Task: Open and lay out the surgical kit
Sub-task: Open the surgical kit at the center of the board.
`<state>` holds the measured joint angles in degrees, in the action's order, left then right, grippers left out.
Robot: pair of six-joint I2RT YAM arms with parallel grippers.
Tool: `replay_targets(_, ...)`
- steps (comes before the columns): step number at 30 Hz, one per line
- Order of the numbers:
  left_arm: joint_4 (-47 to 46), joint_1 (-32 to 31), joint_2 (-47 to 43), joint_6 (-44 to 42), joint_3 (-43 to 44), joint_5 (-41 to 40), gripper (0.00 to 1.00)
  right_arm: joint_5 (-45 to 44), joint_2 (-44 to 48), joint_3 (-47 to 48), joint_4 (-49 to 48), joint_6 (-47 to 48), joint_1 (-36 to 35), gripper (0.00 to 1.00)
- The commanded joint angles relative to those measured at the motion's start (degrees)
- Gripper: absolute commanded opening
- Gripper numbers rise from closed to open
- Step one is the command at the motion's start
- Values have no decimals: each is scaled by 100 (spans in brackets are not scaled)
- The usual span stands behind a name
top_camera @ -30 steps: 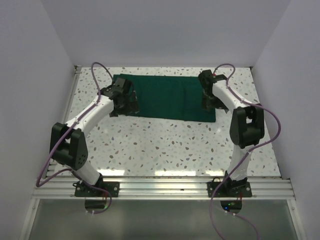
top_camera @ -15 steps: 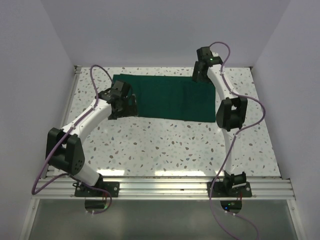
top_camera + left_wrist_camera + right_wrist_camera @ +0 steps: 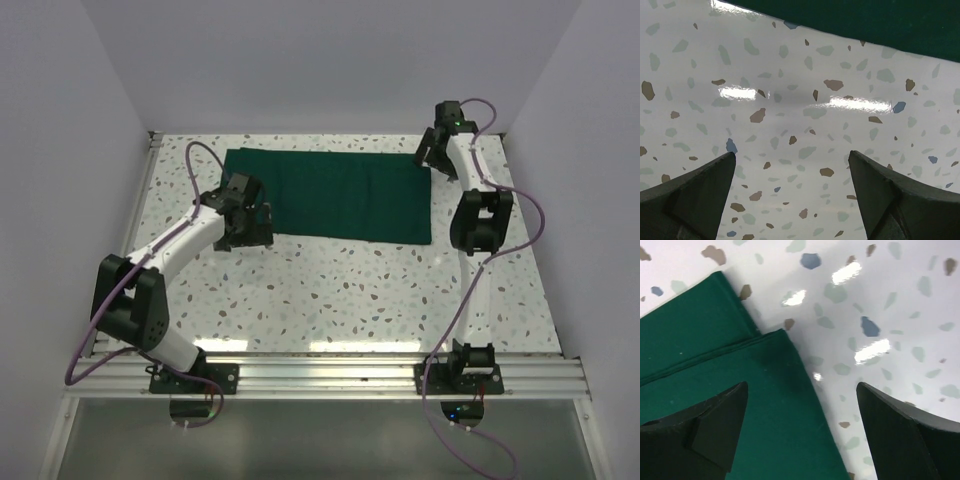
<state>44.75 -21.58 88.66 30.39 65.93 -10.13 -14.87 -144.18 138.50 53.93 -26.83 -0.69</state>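
The surgical kit (image 3: 345, 195) is a dark green cloth bundle lying folded flat at the back of the speckled table. My left gripper (image 3: 250, 226) hangs at its near left corner. In the left wrist view the left gripper (image 3: 791, 155) is open over bare table, with the cloth's edge (image 3: 880, 25) ahead of the fingers. My right gripper (image 3: 430, 156) is at the bundle's far right corner. Seen from the right wrist, the right gripper (image 3: 801, 385) is open and straddles the cloth's right edge, where folded layers (image 3: 715, 340) overlap. Neither gripper has anything between its fingers.
White walls (image 3: 60, 120) close the table in on the left, back and right. An aluminium rail (image 3: 330, 372) with both arm bases runs along the near edge. Purple cables (image 3: 535, 235) loop beside each arm.
My right arm has swung from the bundle's near right side back to its far right corner. The left gripper has shifted slightly toward the near edge.
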Motion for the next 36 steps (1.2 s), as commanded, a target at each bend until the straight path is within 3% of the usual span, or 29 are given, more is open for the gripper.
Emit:
replay_targets(1,-204,-21,159,-86,60,64,100,747,-128,-77,-374,-147,-125,93)
replay_targets(6,-248,-21,327,-130,113,73,100,1048,-269,-244,-594,-244,-125,85)
replay_targets(10,-248,-21,424,-183,174,46,100,978,-348,-227,-630,-261,-133,72)
replay_targets(21,-169,-21,661,-323,385,-24,100,-286,-120,-578,-603,-147,-37,74)
replay_targets(27,-134,-21,687,-367,359,-33,100,-122,-259,-421,-726,-191,34,74)
replay_targets(33,-72,-13,679,-359,368,-33,99,177,-602,-235,-884,-375,25,50)
replay_targets(36,-37,-21,644,-350,333,-50,100,362,-725,-306,-1007,-463,25,44)
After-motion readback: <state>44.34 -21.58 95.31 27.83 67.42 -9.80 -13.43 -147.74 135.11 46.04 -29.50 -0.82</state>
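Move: The kit's far right corner, the fold to be gripped, lies about 3 cm ahead of the right gripper, 1 cm to its left and 5 cm below. A thinner under flap pokes out roughly 4 cm beyond that corner and 3 cm left of it; the kit's near right corner is about 24 cm back and 4 cm left of the gripper. From the left gripper the far right corner is some 28 cm ahead, 53 cm right and 8 cm down. Drop the right gripper about 4 cm while swinging it 4 cm left over the kit's far right corner, rolling its left side up slightly and starting to narrow the fingers. Then sweep it back right, low down, some 3 cm, and close to just under half open, bringing the fingertips in on either side of the corner's edge. Lower the left gripper about 3 cm, wide open, in front of the kit. ##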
